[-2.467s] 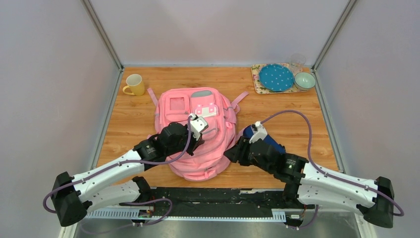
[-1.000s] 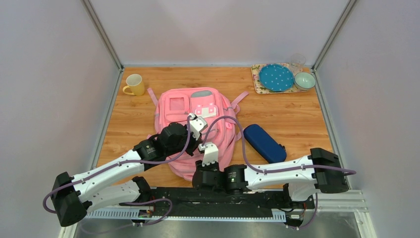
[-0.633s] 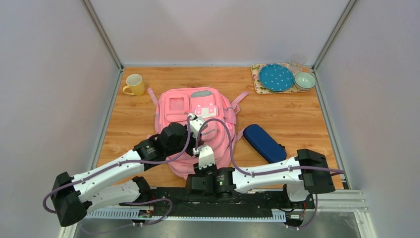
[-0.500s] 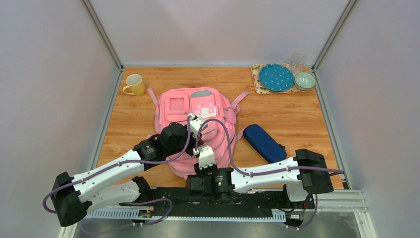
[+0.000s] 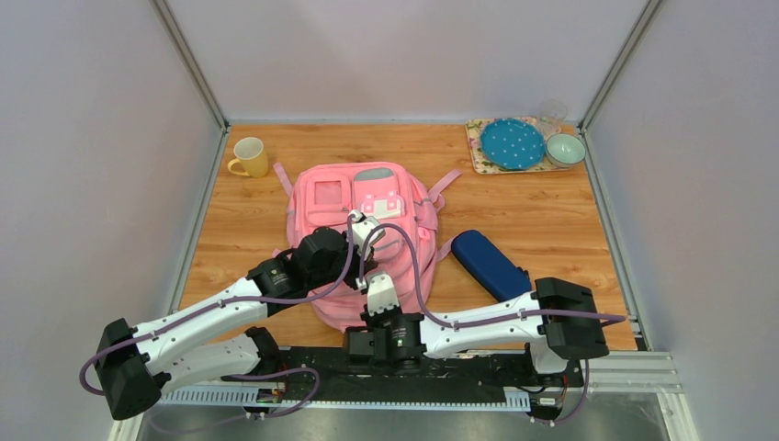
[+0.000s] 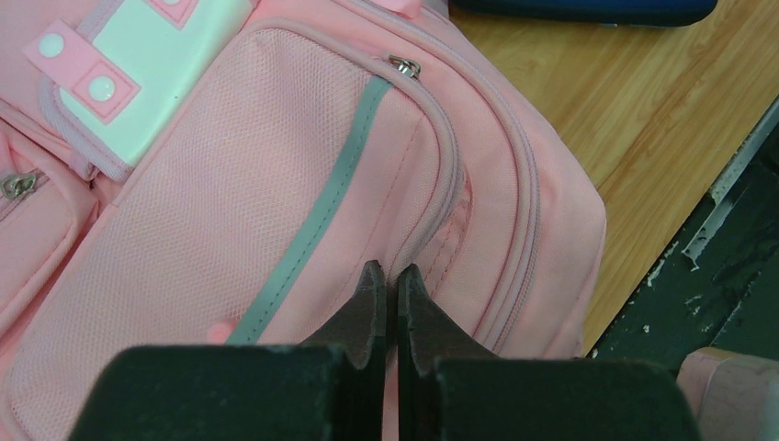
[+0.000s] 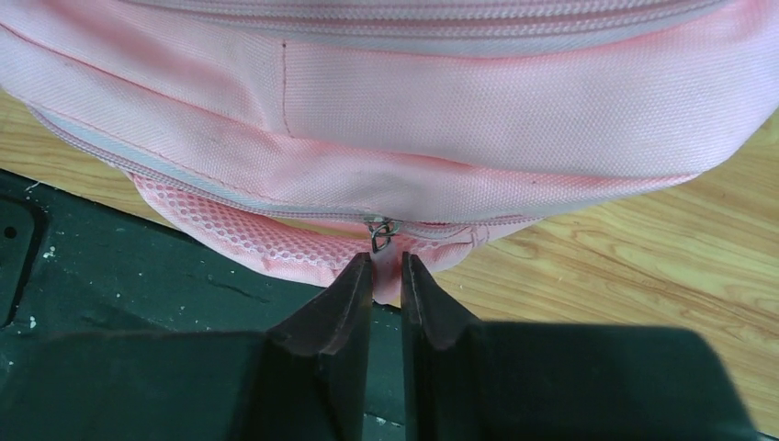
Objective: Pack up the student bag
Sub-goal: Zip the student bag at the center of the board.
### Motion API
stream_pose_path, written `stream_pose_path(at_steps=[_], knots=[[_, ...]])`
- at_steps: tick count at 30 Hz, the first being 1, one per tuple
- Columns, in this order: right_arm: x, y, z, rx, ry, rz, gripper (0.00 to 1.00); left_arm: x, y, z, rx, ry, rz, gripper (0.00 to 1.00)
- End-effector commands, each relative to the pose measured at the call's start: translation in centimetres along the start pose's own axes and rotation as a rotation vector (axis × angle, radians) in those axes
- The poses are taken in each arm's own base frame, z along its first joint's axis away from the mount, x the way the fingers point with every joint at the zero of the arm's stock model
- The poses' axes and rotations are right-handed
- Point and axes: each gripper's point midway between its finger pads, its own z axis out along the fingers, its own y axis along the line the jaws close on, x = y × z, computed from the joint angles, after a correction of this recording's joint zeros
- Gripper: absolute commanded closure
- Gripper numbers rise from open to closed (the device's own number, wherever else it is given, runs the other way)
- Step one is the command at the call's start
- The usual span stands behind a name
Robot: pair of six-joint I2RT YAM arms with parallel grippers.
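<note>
The pink student bag (image 5: 367,197) lies flat mid-table, front pockets up. My left gripper (image 6: 385,269) is shut, pinching a fold of bag (image 6: 230,184) fabric beside the lower front pocket's grey strip. My right gripper (image 7: 387,261) is at the near edge of the bag (image 7: 459,101). Its jaws stand almost together round a small pink tab hanging from the metal zip pull (image 7: 379,231). In the top view the wrist cameras hide both sets of fingertips.
A navy zip pouch (image 5: 490,264) lies on the table right of the bag. A yellow mug (image 5: 248,156) stands at the back left. At the back right, a tray (image 5: 478,152) carries a blue plate (image 5: 513,143), a bowl (image 5: 565,149) and a glass (image 5: 552,112).
My right arm swung left and down to the bag's near edge, and its jaws narrowed around the zip tab. The navy pouch stayed on the table. My left gripper held still.
</note>
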Motion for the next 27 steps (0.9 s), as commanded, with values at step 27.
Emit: stream_pose_path(at_steps=[27], knots=[[-2.7,-2.8,-1.6,-0.334,-0.066,0.255,1.0,-0.3,1.8,-0.9,-0.096,-0.013,-0.026,1.0]])
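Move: Between the right hand's barely parted fingertips sits the zipper puller, under a centimetre ahead of and below their midpoint. The student bag's middle lies about 16 cm ahead of that hand and 3 cm to its left, at roughly its height; the blue pencil case is some 13 cm ahead, 21 cm to the right and 5 cm lower. From the left hand, closed at the front-pocket seam, the puller lies about 11 cm back, 2 cm right and 8 cm down. Pinching the zipper puller shut between its fingertips, the right hand stays nearly in place at first, dipping slightly, then draws the puller about 2 cm to the right, rising about 1 cm and edging forward as it speeds up, rolling some 15 degrees so that its left side rises. The left hand holds still, its closed fingertips kept on the front-pocket seam. ##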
